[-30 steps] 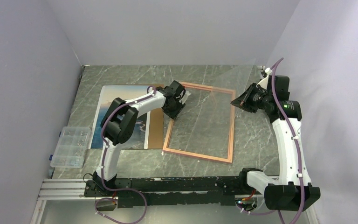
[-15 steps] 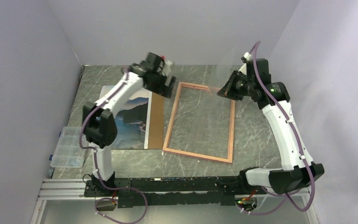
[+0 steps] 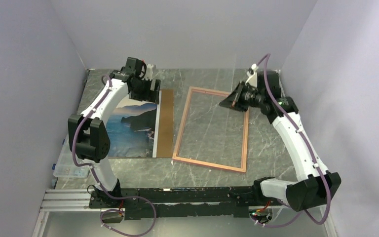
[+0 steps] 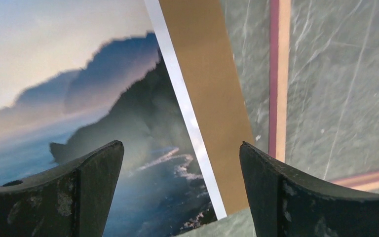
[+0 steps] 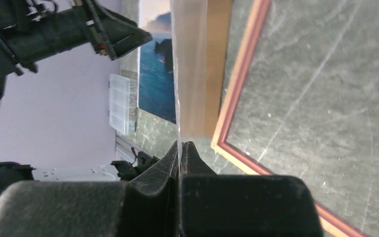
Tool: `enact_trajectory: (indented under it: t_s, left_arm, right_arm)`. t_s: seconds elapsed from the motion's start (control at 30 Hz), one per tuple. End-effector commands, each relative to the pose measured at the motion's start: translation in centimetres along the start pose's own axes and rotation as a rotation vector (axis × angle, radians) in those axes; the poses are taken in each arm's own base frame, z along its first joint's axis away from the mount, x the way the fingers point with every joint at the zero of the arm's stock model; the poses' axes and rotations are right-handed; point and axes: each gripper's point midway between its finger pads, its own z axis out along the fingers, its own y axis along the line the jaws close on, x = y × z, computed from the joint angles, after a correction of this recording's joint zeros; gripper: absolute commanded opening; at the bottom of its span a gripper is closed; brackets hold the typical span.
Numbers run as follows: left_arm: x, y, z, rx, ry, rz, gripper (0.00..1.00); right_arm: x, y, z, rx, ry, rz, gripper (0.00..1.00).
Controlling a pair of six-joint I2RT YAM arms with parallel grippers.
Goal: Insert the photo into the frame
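The photo [image 3: 128, 128], a blue coastal print, lies face up at left on a brown backing board [image 3: 165, 128]. The pink frame [image 3: 180, 133] lies flat at centre, with the table showing through it. My left gripper [image 3: 150, 91] is open and empty, hovering over the far right corner of the photo [image 4: 79, 123] and the board [image 4: 207, 98], with the frame's border [image 4: 279, 74] to its right. My right gripper [image 3: 228, 103] is shut on a thin clear pane [image 5: 177, 74], held edge-on above the frame's far right corner [image 5: 239, 64].
A clear plastic parts box [image 3: 66, 165] sits at the table's left edge, near the front. Grey walls close in on the left, back and right. The left arm [image 5: 54, 29] shows in the right wrist view, above the photo.
My left arm swung from the frame's left border to the far left, over the photo's far corner. My right gripper carried the clear pane up and left, towards the frame's far right corner.
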Motion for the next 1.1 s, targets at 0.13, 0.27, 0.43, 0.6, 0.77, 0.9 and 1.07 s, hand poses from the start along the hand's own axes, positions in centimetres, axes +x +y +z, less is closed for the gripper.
enact_trajectory:
  t_s: [0.13, 0.27, 0.43, 0.6, 0.77, 0.9, 1.07]
  left_arm:
    - [4.2, -1.7, 2.8, 0.089, 0.091, 0.011, 0.87]
    - [5.0, -2.8, 3.5, 0.103, 0.117, 0.055, 0.85]
    - [5.9, -5.0, 4.6, 0.133, 0.144, 0.104, 0.84]
    - [7.0, -6.5, 6.3, 0.148, 0.182, 0.153, 0.8]
    - [7.8, -7.6, 8.0, 0.165, 0.219, 0.176, 0.7]
    - [8.0, -8.3, 8.9, 0.172, 0.228, 0.196, 0.69]
    - [8.4, -9.1, 9.7, 0.171, 0.24, 0.218, 0.67]
  right_arm:
    - [2.5, -6.8, 2.6, -0.071, 0.014, 0.127, 0.0]
    - [2.6, -9.4, 2.5, 0.001, 0.02, 0.107, 0.0]
    - [2.7, -11.6, 2.7, 0.083, 0.035, 0.056, 0.0]
    - [2.4, -13.0, 2.9, 0.139, 0.038, -0.01, 0.0]
    - [2.2, -13.5, 3.4, 0.144, 0.044, -0.037, 0.0]
    - [2.1, -14.4, 3.8, 0.171, 0.044, -0.032, 0.0]
    - [2.1, -15.7, 4.3, 0.221, 0.069, -0.025, 0.0]
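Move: The right hand, holding the clear sheet, has the frame's middle about 30 cm below it and some 2 cm ahead; the photo lies about 31 cm to the left and 4 cm ahead. From the empty left hand, the frame's middle is roughly 23 cm to the right, 10 cm back and 17 cm below. The photo is some 9 cm left and 7 cm back of that hand, the backing board's bare strip about 5 cm right and 7 cm back. Keeping its pinch on the clear sheet, the right hand lowers it towards the frame by about 15 cm, most of that quickly at first, while drifting some 6 cm right and tipping slightly down. The open left hand sinks about 12 cm, going right and back towards the frame's left side, turning clockwise, tipping down and partly narrowing its fingers. ##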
